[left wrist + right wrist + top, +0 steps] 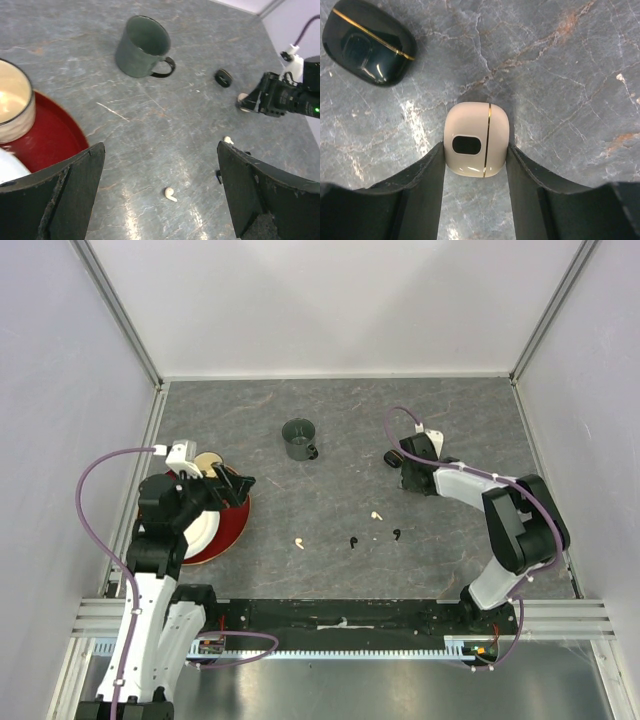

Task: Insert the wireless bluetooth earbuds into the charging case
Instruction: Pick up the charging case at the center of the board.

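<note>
The cream charging case [476,140], lid closed with a gold seam, lies on the table with my right gripper [475,146] shut on it, a finger pressed on each side. A closed black charging case [370,42] lies just beyond it. In the top view my right gripper [408,472] is at the back right. Two cream earbuds [299,542] [376,513] and two black earbuds [353,542] [397,534] lie loose mid-table. My left gripper [161,147] hangs wide open above the right edge of the red plate, holding nothing.
A dark green mug [300,439] stands upright at the back centre. A red plate [235,525] with a cream bowl [208,462] and a white dish [205,530] sits under my left arm. Walls enclose the table's left, back and right.
</note>
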`<state>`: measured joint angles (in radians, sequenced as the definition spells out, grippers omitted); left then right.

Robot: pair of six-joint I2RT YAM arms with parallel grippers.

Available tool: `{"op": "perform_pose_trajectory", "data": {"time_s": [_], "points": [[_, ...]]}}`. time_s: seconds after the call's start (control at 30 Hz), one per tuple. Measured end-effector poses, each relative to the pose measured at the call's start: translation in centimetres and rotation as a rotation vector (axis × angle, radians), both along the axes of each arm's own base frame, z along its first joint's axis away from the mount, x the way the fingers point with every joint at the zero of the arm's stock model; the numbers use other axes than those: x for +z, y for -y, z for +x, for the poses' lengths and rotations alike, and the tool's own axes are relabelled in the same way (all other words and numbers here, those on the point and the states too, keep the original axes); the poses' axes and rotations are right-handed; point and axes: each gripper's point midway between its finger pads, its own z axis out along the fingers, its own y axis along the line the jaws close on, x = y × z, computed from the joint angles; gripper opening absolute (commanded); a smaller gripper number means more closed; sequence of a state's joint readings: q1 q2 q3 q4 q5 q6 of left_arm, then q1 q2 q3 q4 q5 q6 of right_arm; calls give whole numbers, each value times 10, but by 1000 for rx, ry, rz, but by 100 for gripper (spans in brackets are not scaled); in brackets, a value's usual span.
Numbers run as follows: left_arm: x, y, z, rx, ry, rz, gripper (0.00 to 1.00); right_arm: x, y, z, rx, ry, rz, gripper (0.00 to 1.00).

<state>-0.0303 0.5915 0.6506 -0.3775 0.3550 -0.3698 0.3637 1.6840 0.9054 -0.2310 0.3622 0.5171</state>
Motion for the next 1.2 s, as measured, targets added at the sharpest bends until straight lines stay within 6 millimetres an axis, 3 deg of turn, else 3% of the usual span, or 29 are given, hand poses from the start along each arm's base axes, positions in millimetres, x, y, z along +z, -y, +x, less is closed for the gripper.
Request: {"op": "perform_pose_trajectory", "data": {"time_s": [0.03,0.13,0.27,0.47,0.6,0.67,0.93,1.2], "points": [[0,4,1,-23,18,-14,100,1,0,-3,9,-4,-2,23],[-7,16,-1,-91,13,-49,100,12,-2,-11,52,-1,18,18],[-12,28,-5,-168,-22,-71,100,53,-17,-11,143,88,80,19],[-1,49,-16,-316,3,-125,100,131,-66,-26,421,267,198,11],[4,63,-23,-417,-15,-177,100,161,-99,-47,604,338,226,6],[9,67,-23,-457,-35,-195,100,173,-113,-57,686,370,221,1],[35,90,-18,-589,-82,-225,100,204,-160,-98,979,487,112,0],[28,150,-39,-783,-197,-200,99,211,-191,-132,1208,571,-36,0]]}}
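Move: The beige charging case already sits between the right fingertips, still on the board. The open left gripper, to which it is carried, is about 42 cm to the right hand's left, 11 cm back and 21 cm above. From the right hand the black case lies some 6 cm ahead and 5 cm left, the nearer white earbud about 9 cm back and 10 cm left, both a centimetre or two lower. From the left hand, the charging case is roughly 42 cm right, 11 cm ahead and 21 cm below. Still pinching the beige charging case by its sides, the right hand lifts it off the board, then sweeps left and back as it climbs, about 21 cm up and 19 cm left in all. It swings counter-clockwise while the fingers tilt up to point forward-left. The left hand, fingers kept wide open, comes about 15 cm right to meet it, turning some 45 degrees clockwise. ##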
